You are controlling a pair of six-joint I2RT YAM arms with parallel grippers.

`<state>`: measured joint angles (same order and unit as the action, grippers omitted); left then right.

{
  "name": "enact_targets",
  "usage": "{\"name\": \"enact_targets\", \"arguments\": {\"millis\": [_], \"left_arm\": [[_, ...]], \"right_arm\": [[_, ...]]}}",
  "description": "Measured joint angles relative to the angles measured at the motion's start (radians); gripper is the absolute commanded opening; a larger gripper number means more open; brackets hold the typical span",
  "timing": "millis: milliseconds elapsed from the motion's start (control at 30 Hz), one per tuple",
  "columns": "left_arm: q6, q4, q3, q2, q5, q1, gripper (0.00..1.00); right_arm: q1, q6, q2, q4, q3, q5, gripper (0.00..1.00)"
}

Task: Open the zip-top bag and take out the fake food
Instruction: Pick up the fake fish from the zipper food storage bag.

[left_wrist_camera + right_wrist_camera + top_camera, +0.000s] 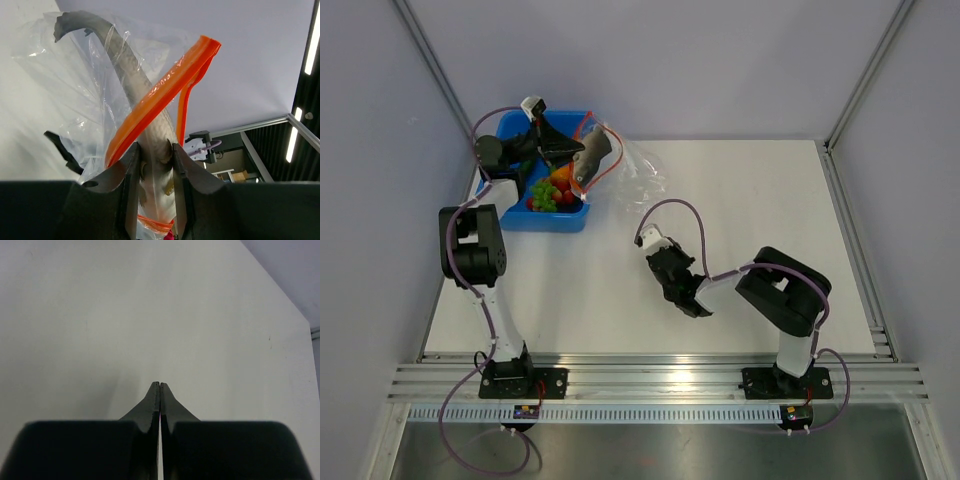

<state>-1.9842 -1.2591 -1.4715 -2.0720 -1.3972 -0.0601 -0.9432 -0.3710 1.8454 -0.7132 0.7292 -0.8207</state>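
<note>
My left gripper [563, 150] hovers over the blue tub's far side, shut on the grey fish [593, 154] of the fake food. In the left wrist view the fish [125, 70] runs up from between the jaws of the left gripper [155, 148] into the zip-top bag [75, 90]. The bag's orange-red zip strip [160, 95] loops round the fish. The clear bag [635, 178] trails off to the right above the table. My right gripper [672, 272] rests low at mid-table, shut and holding nothing [160, 385].
The blue tub [560, 222] at the back left holds more toy food: green grapes [542, 194], with orange and red pieces [560, 180] beside them. The white table [750, 200] ends at grey walls at the back and sides.
</note>
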Motion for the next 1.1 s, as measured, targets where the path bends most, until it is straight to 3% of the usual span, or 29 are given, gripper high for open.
{"name": "enact_targets", "arguments": {"millis": [200,400,533,633,733,767,900,1100], "left_arm": [[-0.003,-0.023,0.033,0.126,0.066,0.006,0.00],[0.177,0.075,0.122,0.250,0.079,0.021,0.00],[0.330,0.206,0.159,0.264,0.103,0.021,0.00],[0.409,0.287,0.175,0.252,0.121,0.021,0.00],[0.478,0.344,0.185,0.248,0.140,0.021,0.00],[0.525,0.378,0.186,0.248,0.150,0.021,0.00],[0.761,0.638,0.184,0.266,0.211,0.023,0.00],[1.005,0.928,0.175,0.290,0.301,0.031,0.00]], "right_arm": [[0.007,0.021,0.019,0.092,0.023,0.003,0.00],[0.010,0.042,-0.021,0.116,0.008,0.013,0.06],[0.010,0.114,-0.214,0.182,-0.048,0.091,0.25],[0.010,0.187,-0.393,0.230,-0.076,0.167,0.32],[0.010,0.263,-0.522,0.301,-0.068,0.243,0.48],[0.011,0.280,-0.541,0.320,-0.062,0.262,0.65],[0.013,0.359,-0.586,0.420,-0.036,0.364,0.83],[0.013,0.445,-0.600,0.503,-0.019,0.476,0.88]]}}
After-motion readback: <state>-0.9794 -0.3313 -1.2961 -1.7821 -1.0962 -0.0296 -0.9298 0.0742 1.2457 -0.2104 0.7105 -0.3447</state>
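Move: Out to the left hand's right, the fish it already grips stretches some 4 cm off within the bag, and the bag's loose film hangs about 13 cm to the right and 6 cm below. The blue bin's middle lies some 15 cm ahead of this hand, 13 cm to its left and 25 cm below; the grapes are about 9 cm ahead, 12 cm left. From the right hand, the fish is roughly 9 cm ahead, 20 cm left and 23 cm higher. Keeping its pinch on the bagged fish, the left hand jerks up about 6 cm and back, then comes down some 10 cm and forward again, its wrist rolling and turning counter-clockwise. The empty right hand dips slightly, then climbs about 12 cm while drawing back 7 cm and a little left, rolling left side up some 30 degrees and spreading its closed fingers wide. ##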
